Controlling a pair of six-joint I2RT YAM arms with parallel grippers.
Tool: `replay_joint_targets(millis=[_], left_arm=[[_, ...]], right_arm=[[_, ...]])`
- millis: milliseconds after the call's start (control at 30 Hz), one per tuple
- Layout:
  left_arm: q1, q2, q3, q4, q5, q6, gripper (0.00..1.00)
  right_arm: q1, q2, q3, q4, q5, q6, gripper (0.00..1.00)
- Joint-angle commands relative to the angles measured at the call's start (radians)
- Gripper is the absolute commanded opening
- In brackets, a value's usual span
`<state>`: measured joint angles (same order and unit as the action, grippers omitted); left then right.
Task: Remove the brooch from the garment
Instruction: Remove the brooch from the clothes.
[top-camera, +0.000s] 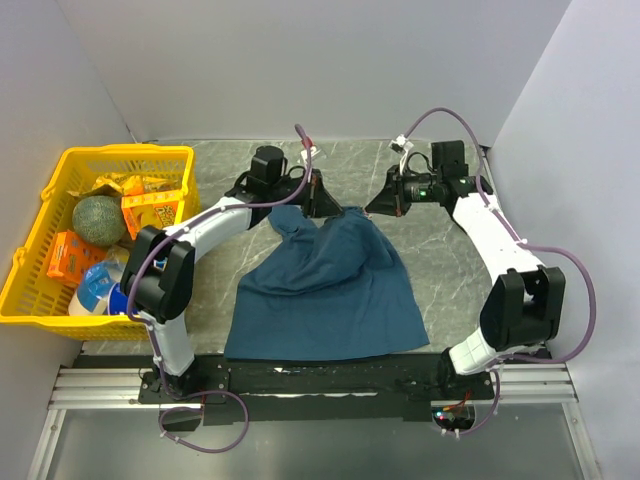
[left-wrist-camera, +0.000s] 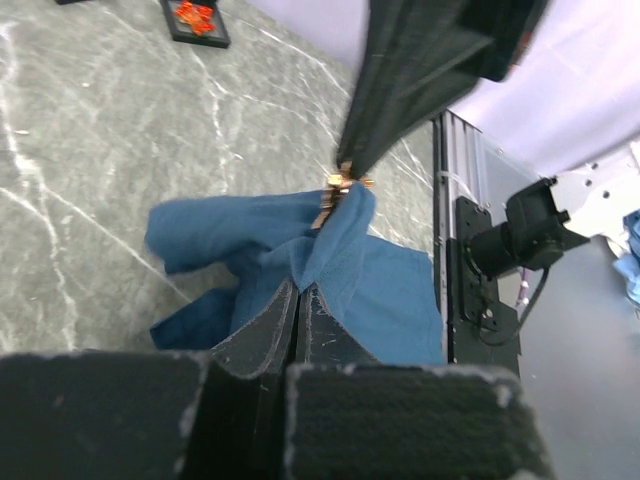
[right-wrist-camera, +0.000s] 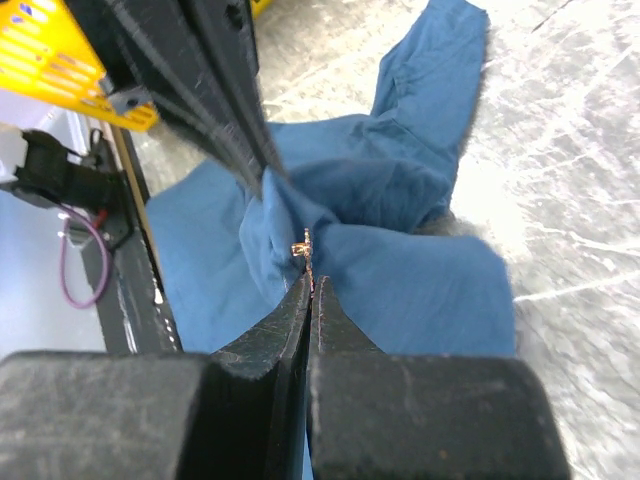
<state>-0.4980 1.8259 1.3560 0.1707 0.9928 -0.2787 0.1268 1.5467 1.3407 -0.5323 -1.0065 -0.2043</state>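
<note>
The garment (top-camera: 320, 290), a teal-blue T-shirt, lies on the marble table with its far part pulled up into a peak between both grippers. My left gripper (left-wrist-camera: 297, 288) is shut on a fold of the garment (left-wrist-camera: 400, 300). A small gold brooch (right-wrist-camera: 304, 243) sits at the tip of my right gripper (right-wrist-camera: 310, 282), which is shut on it. In the left wrist view the brooch (left-wrist-camera: 342, 185) shows where the right gripper's tip meets the cloth. From above, the left gripper (top-camera: 328, 208) and right gripper (top-camera: 370, 208) face each other closely; the brooch is too small to make out there.
A yellow basket (top-camera: 60, 300) with a melon, snack packs and other goods stands at the left. A small black tray (left-wrist-camera: 195, 20) with something red lies on the far table. A black rail (top-camera: 330, 375) runs along the near edge, white walls on three sides.
</note>
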Motion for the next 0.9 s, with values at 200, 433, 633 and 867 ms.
replay_joint_targets(millis=[200,433,633,867], left_arm=[[0.032,-0.07,-0.005,0.033,-0.062,0.01,0.01],[0.055,-0.074,0.002,0.007,-0.129,0.027,0.01],[0.058,-0.073,0.011,-0.033,-0.21,0.042,0.13],[0.059,-0.1,0.011,0.046,-0.07,-0.034,0.6]], right_arm=[[0.008,-0.1,0.044,-0.13,0.043,-0.132,0.0],[0.001,-0.12,0.046,-0.178,0.043,-0.153,0.0],[-0.032,-0.129,0.044,-0.15,-0.128,-0.101,0.0],[-0.11,-0.119,-0.07,0.312,-0.429,0.403,0.0]])
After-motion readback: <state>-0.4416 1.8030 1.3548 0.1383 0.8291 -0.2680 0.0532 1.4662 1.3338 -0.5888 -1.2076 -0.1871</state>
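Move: The right hand already grips the brooch at its fingertips. The garment's raised fold, from which it is to come away, lies about 5 cm to that hand's left, level in depth, pinched in the shut left fingers. From the left hand the brooch is some 5 cm to the right at about its height. The garment's body spreads roughly 22 cm back and 18 cm below the left hand; the loose sleeve lies about 13 cm left of that hand, 1 cm back, equally low. Forward and to its left goes the left hand, about 5 cm in all, turning slightly counter-clockwise with the fold still pinched, then opening its fingers wide to let the cloth go. Against it, the right hand draws the brooch back some 3 cm, then lifts it about 4 cm near the end, fingers kept shut on it, away from the garment. ##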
